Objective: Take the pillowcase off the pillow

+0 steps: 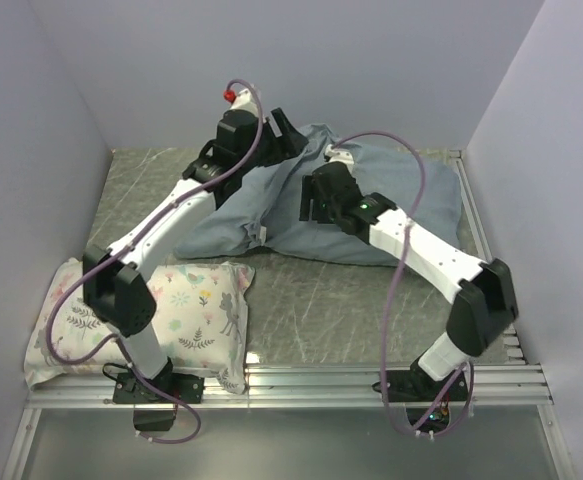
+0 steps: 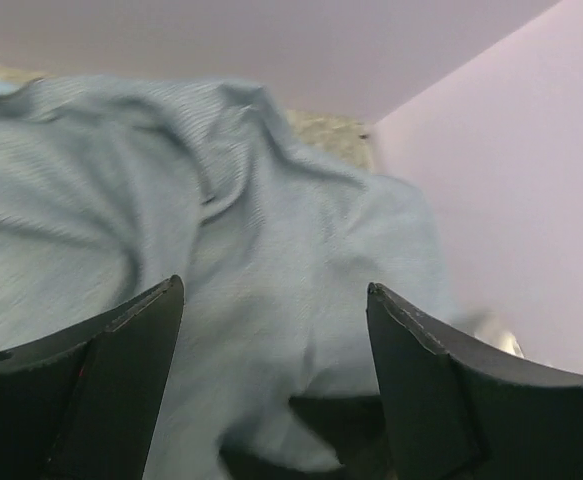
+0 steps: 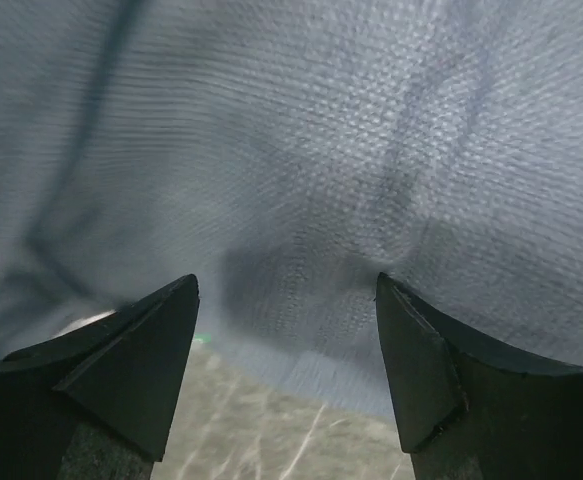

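Note:
The dusty blue-grey pillowcase (image 1: 261,205) lies crumpled across the back middle of the table, and it looks fuller on its right side (image 1: 411,195). No plain white pillow shows; it is hidden. My left gripper (image 1: 283,130) hovers over the cover's back edge. In the left wrist view it (image 2: 276,290) is open, with creased fabric (image 2: 271,230) beyond its fingers and nothing between them. My right gripper (image 1: 311,202) hovers over the middle of the cover. Seen from the right wrist, it (image 3: 286,285) is open too, facing the fabric (image 3: 301,150) close up, just above its lower hem and the table.
A white pillow printed with flowers and animals (image 1: 196,305) lies at the front left beside the left arm's base. Pale walls close in the back and both sides. A slatted metal rail (image 1: 321,380) runs along the front edge. The grey marbled tabletop (image 1: 321,300) shows between the arms.

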### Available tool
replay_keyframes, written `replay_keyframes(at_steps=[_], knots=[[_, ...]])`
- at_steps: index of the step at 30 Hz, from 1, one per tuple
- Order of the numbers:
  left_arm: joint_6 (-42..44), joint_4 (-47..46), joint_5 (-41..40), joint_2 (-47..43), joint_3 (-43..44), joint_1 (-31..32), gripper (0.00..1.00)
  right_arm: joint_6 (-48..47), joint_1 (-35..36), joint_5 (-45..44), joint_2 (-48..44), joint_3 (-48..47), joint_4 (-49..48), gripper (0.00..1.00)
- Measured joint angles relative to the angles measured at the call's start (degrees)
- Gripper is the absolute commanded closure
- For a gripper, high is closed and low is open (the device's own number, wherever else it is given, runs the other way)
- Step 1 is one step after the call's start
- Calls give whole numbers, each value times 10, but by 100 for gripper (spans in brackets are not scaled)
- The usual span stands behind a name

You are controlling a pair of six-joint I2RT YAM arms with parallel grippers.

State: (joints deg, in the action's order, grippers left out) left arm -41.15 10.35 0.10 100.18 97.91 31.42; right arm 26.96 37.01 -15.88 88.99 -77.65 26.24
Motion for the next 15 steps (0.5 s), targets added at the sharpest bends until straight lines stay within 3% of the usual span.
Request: replay_keyframes(at_steps=[2, 3, 4, 6, 12, 15], knots=[[11, 14, -18, -35, -37, -2, 20, -3, 1, -22, 35, -12, 5, 33], [15, 18, -27, -53, -58, -2, 19, -5, -1, -31, 47, -17, 7, 44], [18, 18, -38, -71, -83, -3, 19, -8, -2, -39, 55, -19, 10, 74], [24, 21, -51, -96, -122, -2, 19, -11, -8, -51, 57, -20, 19, 97], [40, 31, -67, -108, -204, 0, 20, -4, -42, -63, 23, -13, 23, 100], [46, 44, -75, -94, -209, 9, 31, -4, -61, -82, -23, 6, 30, 100]])
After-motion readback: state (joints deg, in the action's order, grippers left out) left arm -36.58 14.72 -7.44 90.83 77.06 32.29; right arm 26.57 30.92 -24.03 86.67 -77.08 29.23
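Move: My right hand hangs open over the grey pillowcase. The patch it will pinch is about 2 cm ahead, 2 cm right and 4 cm below; from that hand the white tag sits 11 cm left and 2 cm back, the raised fold's middle 6 cm left and 9 cm ahead. My left hand's cloth patch lies roughly 6 cm back, 4 cm left and 15 cm below it; the fold is 1 cm left, 1 cm back of that hand, the tag 6 cm left, 10 cm back. With my right hand I dip about 3 cm onto the grey cloth, shut my fingers on a pinch of it, then drag it some 7 cm to the right while lifting about 4 cm and turning clockwise. Meanwhile I swing my open left hand left and back about 5 cm each, then mostly down 11 cm towards the cloth left of the fold, rolling and tipping its fingers down. ##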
